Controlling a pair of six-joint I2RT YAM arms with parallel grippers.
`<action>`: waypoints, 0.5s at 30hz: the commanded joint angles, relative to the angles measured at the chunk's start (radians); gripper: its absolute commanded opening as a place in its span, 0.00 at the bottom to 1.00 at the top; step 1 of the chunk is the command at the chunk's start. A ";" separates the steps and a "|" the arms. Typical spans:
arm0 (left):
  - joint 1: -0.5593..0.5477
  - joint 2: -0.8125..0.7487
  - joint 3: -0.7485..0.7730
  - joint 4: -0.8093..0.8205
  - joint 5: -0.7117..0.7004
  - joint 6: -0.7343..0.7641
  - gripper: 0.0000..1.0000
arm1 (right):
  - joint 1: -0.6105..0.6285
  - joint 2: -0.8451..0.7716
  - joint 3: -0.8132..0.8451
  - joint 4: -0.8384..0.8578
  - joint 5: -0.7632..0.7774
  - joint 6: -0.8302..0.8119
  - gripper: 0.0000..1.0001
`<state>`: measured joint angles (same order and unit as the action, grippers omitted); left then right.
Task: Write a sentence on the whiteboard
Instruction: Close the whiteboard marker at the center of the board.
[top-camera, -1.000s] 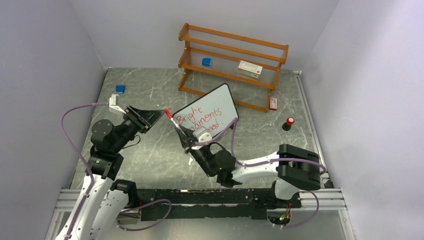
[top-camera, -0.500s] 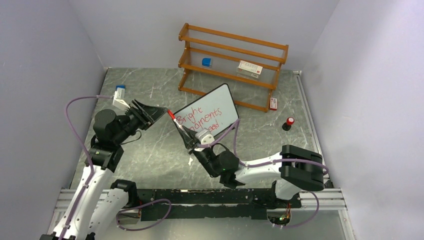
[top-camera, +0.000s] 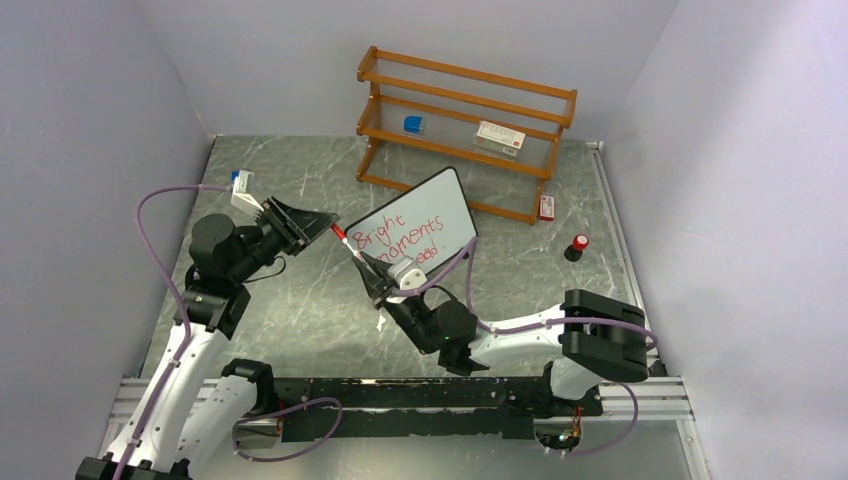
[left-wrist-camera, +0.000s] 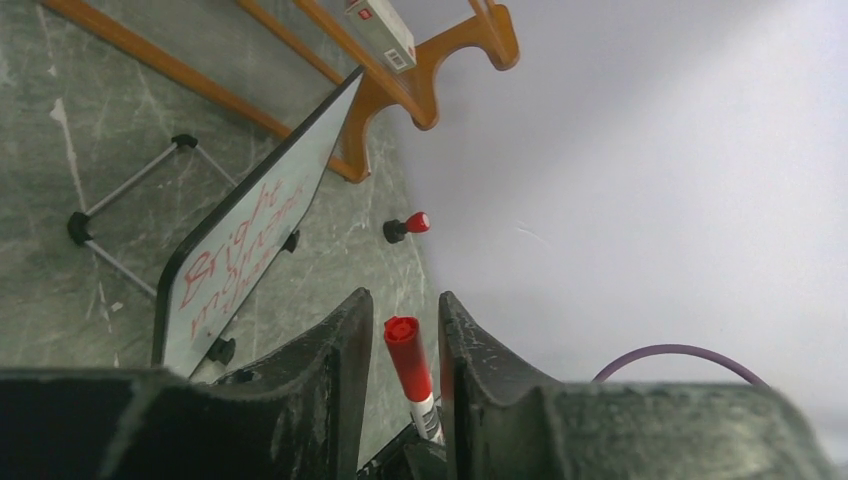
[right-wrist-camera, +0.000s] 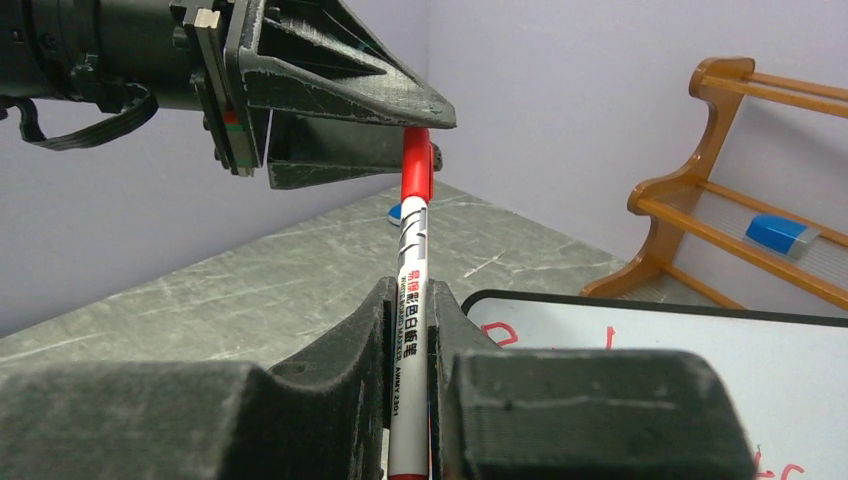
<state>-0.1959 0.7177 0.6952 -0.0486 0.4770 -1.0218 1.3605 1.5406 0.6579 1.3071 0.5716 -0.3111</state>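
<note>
The whiteboard (top-camera: 415, 228) stands tilted on its black feet in front of the wooden shelf, with red writing "Bright moments" on it. It also shows in the left wrist view (left-wrist-camera: 250, 250) and the right wrist view (right-wrist-camera: 680, 350). My right gripper (top-camera: 368, 265) (right-wrist-camera: 410, 285) is shut on a white marker (right-wrist-camera: 410, 270), whose red cap (left-wrist-camera: 408, 355) points up and left. My left gripper (top-camera: 325, 228) (left-wrist-camera: 400, 298) is open with one jaw on each side of the cap and a small gap on both sides.
The wooden shelf (top-camera: 465, 130) at the back holds a blue block (top-camera: 413, 124) and a white box (top-camera: 499, 137). A small box (top-camera: 546, 207) stands by its right foot. A red-topped black knob (top-camera: 578, 246) is on the table's right. Grey walls enclose the table.
My left gripper has moved right and forward, so its open jaws now stand astride the marker's red cap. The right gripper and marker have barely moved.
</note>
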 joint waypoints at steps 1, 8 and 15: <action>-0.027 0.005 -0.022 0.120 0.036 -0.050 0.31 | -0.001 -0.001 0.034 0.024 -0.005 -0.005 0.00; -0.096 -0.011 -0.053 0.149 -0.005 -0.061 0.05 | -0.001 0.012 0.049 0.037 -0.004 -0.006 0.00; -0.166 -0.060 -0.139 0.239 -0.034 -0.126 0.05 | -0.003 0.003 0.054 0.067 -0.014 0.030 0.00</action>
<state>-0.2905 0.6880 0.6098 0.1310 0.3763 -1.1011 1.3624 1.5414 0.6712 1.3106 0.5877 -0.3088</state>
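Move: The marker's red cap is just at the left fingertips: its middle lies some 2 cm to that hand's right, about 1 cm nearer the base and 1 cm below. From the right hand, which already grips the barrel, the cap lies roughly 6 cm ahead, 6 cm left and 3 cm up. The whiteboard's middle is about 12 cm ahead of the left hand, 15 cm right and 17 cm lower; the wooden rack stands some 30 cm ahead and 27 cm right. The left fingers close from partly open and pinch the red cap between their tips as that hand eases about 1.5 cm to the right, towards the right hand, and 1 cm up, tilting some 5 degrees. The right hand stays practically in place and keeps its grip on the barrel. ##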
